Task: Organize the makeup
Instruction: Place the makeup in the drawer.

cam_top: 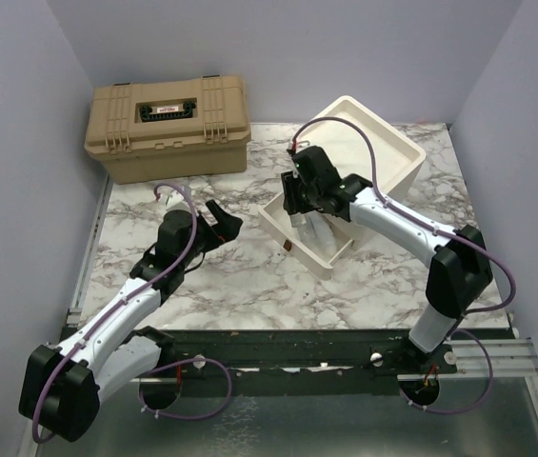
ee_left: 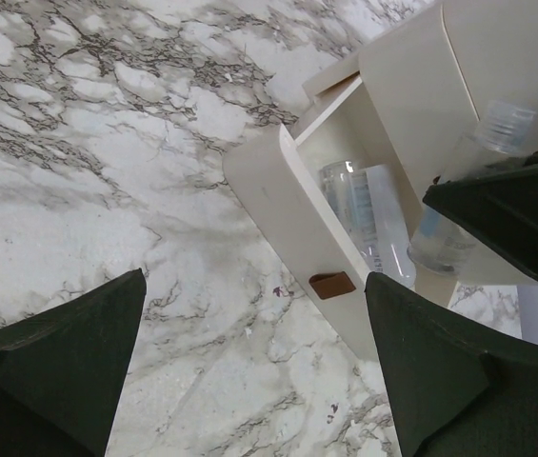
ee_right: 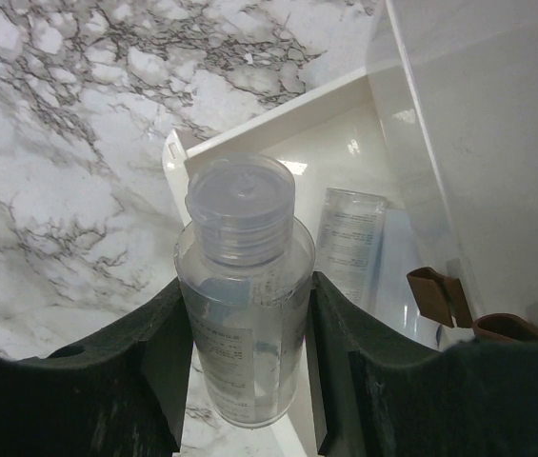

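Note:
My right gripper (cam_top: 299,202) (ee_right: 245,297) is shut on a clear bottle (ee_right: 242,286) with a ribbed flip cap, holding it over the open drawer (cam_top: 324,257) of the cream drawer unit (cam_top: 388,152). The left wrist view shows the same held bottle (ee_left: 449,233). A second clear bottle (ee_right: 349,238) (ee_left: 352,202) lies inside the drawer. My left gripper (cam_top: 223,221) (ee_left: 254,286) hangs open over bare marble just left of the drawer front, with nothing between its fingers. Another translucent item lies beside the second bottle in the drawer.
A tan toolbox (cam_top: 169,126) stands at the back left, lid closed. The drawer front carries a small brown tab handle (ee_left: 331,284). Grey walls close in the marble table (cam_top: 249,276) at the back and on both sides.

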Robot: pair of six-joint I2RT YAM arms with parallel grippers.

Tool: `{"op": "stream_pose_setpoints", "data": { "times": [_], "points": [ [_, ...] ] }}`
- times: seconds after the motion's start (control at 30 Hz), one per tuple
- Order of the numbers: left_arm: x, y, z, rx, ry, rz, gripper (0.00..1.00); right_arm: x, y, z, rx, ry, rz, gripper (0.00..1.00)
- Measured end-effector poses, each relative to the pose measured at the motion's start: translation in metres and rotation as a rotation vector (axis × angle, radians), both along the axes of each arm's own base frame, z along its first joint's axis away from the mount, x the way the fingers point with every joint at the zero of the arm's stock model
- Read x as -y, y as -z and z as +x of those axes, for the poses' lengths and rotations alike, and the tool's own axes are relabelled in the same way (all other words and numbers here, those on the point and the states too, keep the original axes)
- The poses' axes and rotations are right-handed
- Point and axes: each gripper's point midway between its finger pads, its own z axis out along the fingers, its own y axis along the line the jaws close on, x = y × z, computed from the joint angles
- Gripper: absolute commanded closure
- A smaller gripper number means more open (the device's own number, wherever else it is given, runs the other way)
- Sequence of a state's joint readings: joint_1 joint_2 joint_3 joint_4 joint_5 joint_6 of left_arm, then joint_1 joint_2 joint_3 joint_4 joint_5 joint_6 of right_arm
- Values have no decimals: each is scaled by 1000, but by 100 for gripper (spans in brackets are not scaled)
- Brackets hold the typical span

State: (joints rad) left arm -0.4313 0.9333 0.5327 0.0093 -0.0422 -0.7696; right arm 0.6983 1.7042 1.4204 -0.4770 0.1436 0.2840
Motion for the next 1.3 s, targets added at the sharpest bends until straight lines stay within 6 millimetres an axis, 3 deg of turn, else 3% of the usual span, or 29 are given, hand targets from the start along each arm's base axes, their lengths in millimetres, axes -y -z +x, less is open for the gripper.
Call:
{"op": "stream_pose_setpoints", "data": {
  "times": [0.47, 0.63, 0.97, 1.3],
  "points": [
    [9, 12, -4, -41, 55, 7, 1, 4, 58, 9, -87, -59, -187, 67],
    [10, 19, -4, -63, 61, 15, 1, -3, 64, 23, -81, -83, -225, 65],
    [11, 21, -5, -66, 75, 18, 1, -5, 69, 18, -98, -125, -230, 62],
    [12, 20, -5, -66, 73, 12, 1, -7, 76, 12, -129, -129, -211, 53]
  ]
}}
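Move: Just beneath the right hand, which holds the clear bottle upright, lies the open drawer: its middle is some 13 cm lower, 4 cm to the right and 2 cm back. In it, 13 cm below the hand, a clear container lies about 3 cm right and 1 cm back, and a white bottle 8 cm right and 2 cm back. From the left hand the drawer's middle is about 18 cm right, 4 cm ahead and 13 cm below. Lowering the still-gripped clear bottle almost straight down, some 7 cm, into the free left end of the open drawer, the right hand does most of the drop early, then eases to a slow settle. Its wrist tips the fingers more steeply down by roughly 10 to 15 degrees, grip unchanged. The open left hand sinks about 2 cm, clear of everything. ##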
